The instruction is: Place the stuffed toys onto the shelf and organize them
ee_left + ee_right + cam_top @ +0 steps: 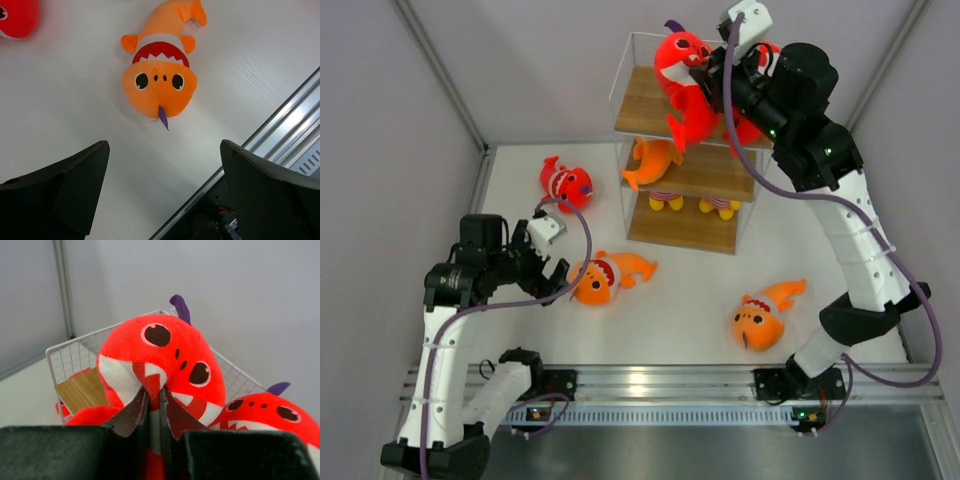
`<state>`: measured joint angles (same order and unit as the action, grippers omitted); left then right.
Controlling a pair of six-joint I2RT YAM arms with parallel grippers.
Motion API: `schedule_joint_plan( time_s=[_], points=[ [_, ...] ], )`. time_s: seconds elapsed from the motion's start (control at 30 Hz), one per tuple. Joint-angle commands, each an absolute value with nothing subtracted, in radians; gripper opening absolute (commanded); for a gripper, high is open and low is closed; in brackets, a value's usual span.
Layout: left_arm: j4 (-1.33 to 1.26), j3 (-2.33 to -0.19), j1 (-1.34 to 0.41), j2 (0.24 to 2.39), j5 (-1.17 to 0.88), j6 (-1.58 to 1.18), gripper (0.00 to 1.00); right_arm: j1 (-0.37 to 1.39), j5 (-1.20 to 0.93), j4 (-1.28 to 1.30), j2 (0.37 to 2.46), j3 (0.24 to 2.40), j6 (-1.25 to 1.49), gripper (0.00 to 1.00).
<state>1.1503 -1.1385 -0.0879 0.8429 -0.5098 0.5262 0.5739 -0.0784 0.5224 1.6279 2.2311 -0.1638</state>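
Note:
My right gripper (705, 75) is shut on the mouth of a red shark plush (682, 75), pinching its white and red fabric (165, 347) between the jaws, over the top board of the shelf (640, 105). A second red shark (270, 415) lies just to its right. One orange fish (653, 160) lies on the middle tier. A third red shark (565, 183) and two orange fish (605, 277) (763, 318) lie on the table. My left gripper (552, 258) hangs open just short of the nearer fish (160, 82), with nothing between its jaws.
Two yellow striped toys (667, 200) (720, 207) sit on the shelf's bottom tier. Grey walls close in the white table at the back and sides. An aluminium rail (650, 380) runs along the near edge by the arm bases.

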Motion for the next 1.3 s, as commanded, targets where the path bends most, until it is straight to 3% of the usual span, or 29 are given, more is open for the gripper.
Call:
schedule_joint_plan(
  time_s=[0.0, 0.13, 0.33, 0.8, 0.93, 1.07, 1.1, 1.2, 1.27],
  points=[
    [1.095, -1.134, -0.092, 0.847, -0.515, 0.529, 0.99, 0.707, 0.255, 0.558, 1.617, 2.322, -0.487, 0.03],
    [1.094, -1.134, -0.092, 0.854, -0.514, 0.531, 0.99, 0.830, 0.608, 0.540, 1.681, 2.327, -0.737, 0.00],
    [1.092, -1.134, -0.092, 0.857, -0.511, 0.528, 0.99, 0.873, 0.796, 0.437, 1.736, 2.299, -0.920, 0.00],
    [1.092, -1.129, -0.091, 0.856, -0.506, 0.528, 0.98, 0.853, 0.750, 0.376, 1.821, 2.336, -0.957, 0.00],
    [1.088, -1.126, -0.092, 0.857, -0.508, 0.529, 0.99, 0.842, 0.723, 0.370, 1.838, 2.345, -0.960, 0.04],
    [1.088, -1.124, -0.092, 0.857, -0.503, 0.526, 0.99, 0.819, 0.706, 0.380, 1.848, 2.344, -0.927, 0.18],
    [1.086, -1.126, -0.092, 0.856, -0.503, 0.528, 0.99, 0.813, 0.701, 0.383, 1.850, 2.342, -0.917, 0.29],
    [1.086, -1.121, -0.092, 0.856, -0.502, 0.528, 0.99, 0.798, 0.706, 0.383, 1.850, 2.345, -0.891, 0.49],
    [1.086, -1.120, -0.092, 0.859, -0.506, 0.528, 0.99, 0.798, 0.695, 0.397, 1.844, 2.355, -0.864, 0.55]
  ],
)
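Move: The right gripper already pinches a red shark by the face above the top shelf, its body hanging about 5 cm below the fingers. The other red shark, which it is to stand against, lies roughly 10 cm to the right, 2 cm back and 5 cm lower. The bare board of that shelf lies some 8 cm to the left, 2 cm back and 8 cm down. From the left gripper, that other red shark is about 18 cm ahead, 34 cm right and 25 cm higher. Keep the right gripper shut on the red shark and ease it back and up about 3 cm, rolling the wrist left side down some 40 degrees and swinging it clockwise until the fingers point forward. While still turning, carry the shark forward and down towards the shelf, then push on forward about 3 cm more and open the fingers halfway to loosen the pinch. ##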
